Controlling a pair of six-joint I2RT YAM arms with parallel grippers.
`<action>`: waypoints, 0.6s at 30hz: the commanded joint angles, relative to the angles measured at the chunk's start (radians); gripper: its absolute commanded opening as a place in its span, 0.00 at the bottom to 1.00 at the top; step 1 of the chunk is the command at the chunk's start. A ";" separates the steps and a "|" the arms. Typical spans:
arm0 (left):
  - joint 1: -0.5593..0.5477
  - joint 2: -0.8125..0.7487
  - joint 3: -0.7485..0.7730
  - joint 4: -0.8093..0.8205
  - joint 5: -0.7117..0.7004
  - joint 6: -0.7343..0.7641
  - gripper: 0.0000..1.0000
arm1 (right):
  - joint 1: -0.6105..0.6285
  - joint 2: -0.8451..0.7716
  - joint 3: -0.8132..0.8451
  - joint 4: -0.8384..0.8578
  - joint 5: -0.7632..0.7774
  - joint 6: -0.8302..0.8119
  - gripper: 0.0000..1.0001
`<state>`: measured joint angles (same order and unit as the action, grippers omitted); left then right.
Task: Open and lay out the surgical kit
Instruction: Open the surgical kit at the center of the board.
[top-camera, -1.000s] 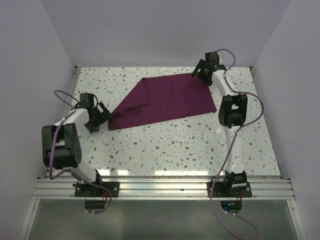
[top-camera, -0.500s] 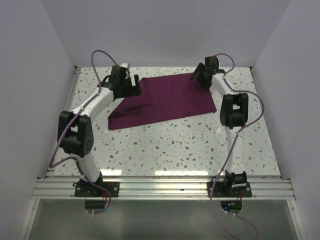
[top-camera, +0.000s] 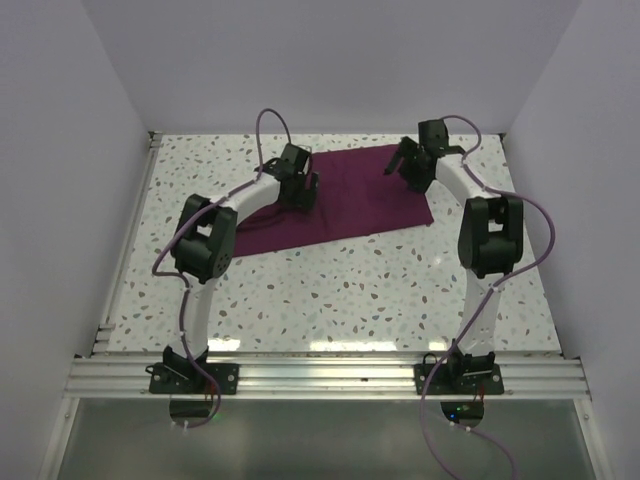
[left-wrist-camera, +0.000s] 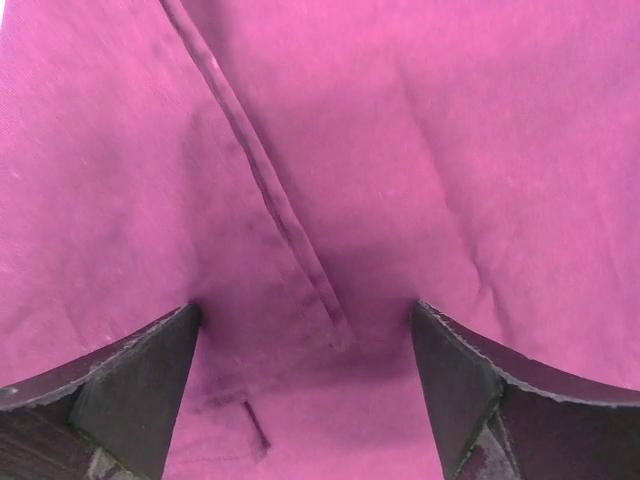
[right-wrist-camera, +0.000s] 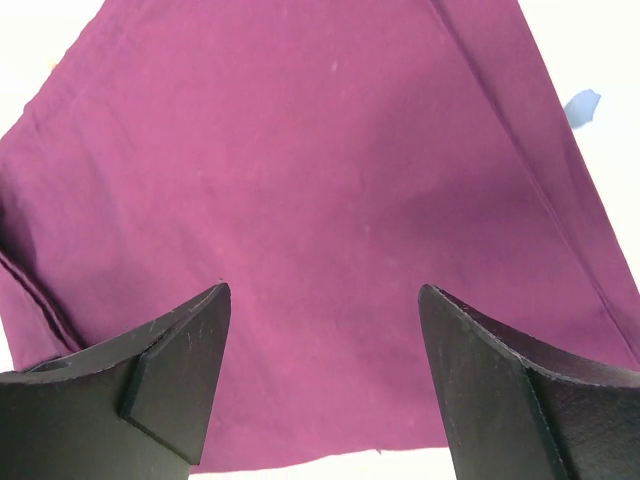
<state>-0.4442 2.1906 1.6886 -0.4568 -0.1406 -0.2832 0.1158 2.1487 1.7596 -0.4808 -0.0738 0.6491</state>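
Observation:
The surgical kit shows as a folded dark purple cloth (top-camera: 365, 200) lying flat at the back of the table. My left gripper (top-camera: 304, 197) hovers low over the cloth's left-middle, open, with nothing between its fingers. In the left wrist view the cloth (left-wrist-camera: 450, 150) fills the frame, and a folded hem ridge (left-wrist-camera: 260, 180) runs down and ends between the left gripper's (left-wrist-camera: 305, 320) jaws. My right gripper (top-camera: 405, 172) stands open above the cloth's far right corner. In the right wrist view the right gripper (right-wrist-camera: 325, 295) frames smooth cloth (right-wrist-camera: 320, 170) just inside its near edge.
The speckled terrazzo table (top-camera: 350, 290) is boxed by white walls at the left, back and right. An aluminium rail (top-camera: 320, 378) carries both arm bases at the near edge. Purple cables loop above each arm. Bare table (right-wrist-camera: 330, 468) shows under the cloth's edge.
My left arm has swung from the table's left side across to the cloth and now covers its left part; its jaws have narrowed a little. The right gripper has shifted and risen a little.

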 joint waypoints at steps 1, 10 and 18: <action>-0.019 0.043 0.062 -0.019 -0.102 0.047 0.88 | 0.002 -0.090 -0.034 -0.012 -0.009 -0.026 0.79; -0.019 0.015 0.056 -0.029 -0.198 0.038 0.56 | 0.002 -0.096 -0.043 -0.070 -0.006 -0.043 0.78; -0.019 0.001 0.086 -0.056 -0.228 0.036 0.36 | 0.002 -0.090 -0.038 -0.111 0.006 -0.069 0.77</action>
<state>-0.4667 2.2124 1.7264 -0.4931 -0.3264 -0.2577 0.1169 2.1025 1.7218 -0.5629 -0.0704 0.6067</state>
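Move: The corner of the purple wrap's folded flap lies almost between the open left fingertips, about 2 cm below that hand and 1 cm to its right. A shallow crease in the wrap runs some 4 cm to the hand's right, level with it, and the wrap's near-left corner is roughly 13 cm back and 13 cm left. From the right hand, the flap corner is about 22 cm left, 6 cm back and 7 cm lower. The flap's cornered edge is pinched between the left fingertips, which close from wide open to well under half while the hand stays low on the cloth, easing about 2 cm left and 1 cm forward and rolling some 10 degrees, left side up. The open right hand draws back about 2.5 cm over the wrap, holding nothing. ##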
